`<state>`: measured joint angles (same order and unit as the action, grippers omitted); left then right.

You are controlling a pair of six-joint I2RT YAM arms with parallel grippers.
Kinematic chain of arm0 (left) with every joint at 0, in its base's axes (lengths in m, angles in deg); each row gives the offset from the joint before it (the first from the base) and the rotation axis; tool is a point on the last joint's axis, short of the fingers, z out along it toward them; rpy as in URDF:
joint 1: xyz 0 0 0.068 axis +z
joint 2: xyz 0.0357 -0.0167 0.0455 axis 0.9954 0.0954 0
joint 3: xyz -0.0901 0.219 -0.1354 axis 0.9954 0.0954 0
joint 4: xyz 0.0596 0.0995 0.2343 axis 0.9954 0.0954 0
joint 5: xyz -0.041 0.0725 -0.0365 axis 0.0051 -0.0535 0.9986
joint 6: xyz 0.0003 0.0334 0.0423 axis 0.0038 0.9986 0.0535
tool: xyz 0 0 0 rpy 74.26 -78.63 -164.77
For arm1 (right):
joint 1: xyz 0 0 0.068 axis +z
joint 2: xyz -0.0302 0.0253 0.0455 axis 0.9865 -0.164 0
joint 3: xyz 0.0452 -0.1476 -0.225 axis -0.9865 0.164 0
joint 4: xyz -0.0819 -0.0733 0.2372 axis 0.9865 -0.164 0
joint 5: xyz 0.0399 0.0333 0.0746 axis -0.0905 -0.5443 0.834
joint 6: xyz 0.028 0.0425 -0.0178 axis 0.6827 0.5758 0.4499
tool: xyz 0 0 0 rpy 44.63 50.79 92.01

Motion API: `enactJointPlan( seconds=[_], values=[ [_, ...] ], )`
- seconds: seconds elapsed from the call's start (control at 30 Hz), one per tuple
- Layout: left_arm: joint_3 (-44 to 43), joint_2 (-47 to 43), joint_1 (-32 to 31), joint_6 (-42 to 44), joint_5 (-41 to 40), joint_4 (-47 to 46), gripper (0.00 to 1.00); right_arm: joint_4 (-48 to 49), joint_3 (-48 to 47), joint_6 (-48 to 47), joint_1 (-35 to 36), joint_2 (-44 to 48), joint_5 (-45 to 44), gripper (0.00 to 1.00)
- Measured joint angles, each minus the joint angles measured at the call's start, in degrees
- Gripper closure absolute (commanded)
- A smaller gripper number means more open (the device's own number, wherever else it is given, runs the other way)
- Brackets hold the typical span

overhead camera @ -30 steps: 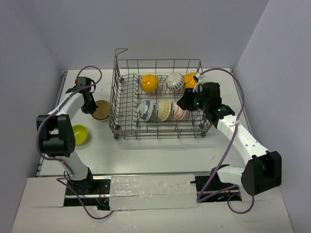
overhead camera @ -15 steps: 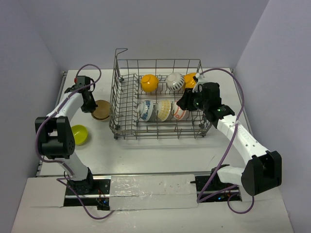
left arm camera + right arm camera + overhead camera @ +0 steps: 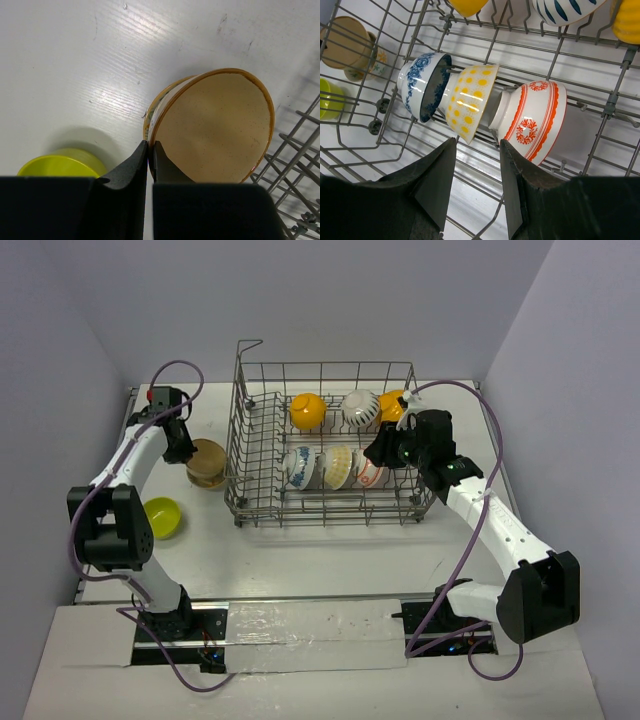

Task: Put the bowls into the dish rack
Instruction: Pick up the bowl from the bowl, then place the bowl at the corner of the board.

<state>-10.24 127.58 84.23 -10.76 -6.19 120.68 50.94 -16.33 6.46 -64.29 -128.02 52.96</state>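
My left gripper is shut on the near rim of the tan bowl, one finger inside and one outside. That bowl hangs tilted just left of the dish rack, and my left gripper holds its left side. A lime green bowl sits upright on the table nearer the arm bases. Several bowls stand on edge in the rack, among them a blue-patterned one, a yellow-dotted one and a red-and-white one. My right gripper hovers part open and empty above the red-and-white one.
The rack's back row holds an orange-yellow bowl, a white striped bowl and another orange-yellow bowl. The rack's raised handle stands at its back left corner. Grey walls close in on both sides of the table.
My left gripper has closed tighter on the tan bowl's rim and raised it, so the bowl now tilts. The left wrist shifted slightly toward the back. The right arm has not moved.
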Motion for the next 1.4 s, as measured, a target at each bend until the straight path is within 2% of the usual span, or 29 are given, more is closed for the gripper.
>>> enactJointPlan(
  seconds=[0.43, 0.73, 0.97, 1.4],
  values=[
    [-6.2, -4.9, 0.5, -0.1, -2.1, 2.3, 1.00, 0.0, 0.0, 0.0, 0.4, 0.2, 0.0, 0.52],
    [-7.2, -5.2, 8.6, -0.1, -0.6, 2.7, 1.00, 0.0, 0.0, -0.1, 0.6, 0.2, 0.0, 0.52],
    [-7.2, -3.3, 13.2, -0.2, 1.9, 2.3, 1.00, 0.0, 0.0, -0.2, 0.8, 0.2, 0.0, 0.52],
    [-5.2, 2.3, 14.2, -0.8, 4.2, 1.0, 1.00, 0.0, 0.0, -0.2, 1.0, 0.2, 0.0, 0.52]
  ],
)
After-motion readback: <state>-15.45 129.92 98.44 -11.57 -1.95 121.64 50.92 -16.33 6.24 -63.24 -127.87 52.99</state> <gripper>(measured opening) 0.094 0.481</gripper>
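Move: The left hand already holds the tan bowl by its left rim, just above the flowered bowl, whose middle is about 5 cm to the right, level fore and aft, and some 9 cm below. The bare table patch it is heading for is about 4 cm left, 1 cm ahead, 11 cm down. The green bowl is roughly 11 cm back and 6 cm left, 9 cm lower. From the right hand, that patch is some 46 cm left, 3 cm ahead, 21 cm below. Up first, by about 7 cm, carrying the tan bowl clear above the flowered one, then level to the left some 8 cm while the left wrist swings about 10 degrees counter-clockwise, and finally down about 6 cm towards the bare table. The nearly closed fingers keep their pinch on the rim throughout. ##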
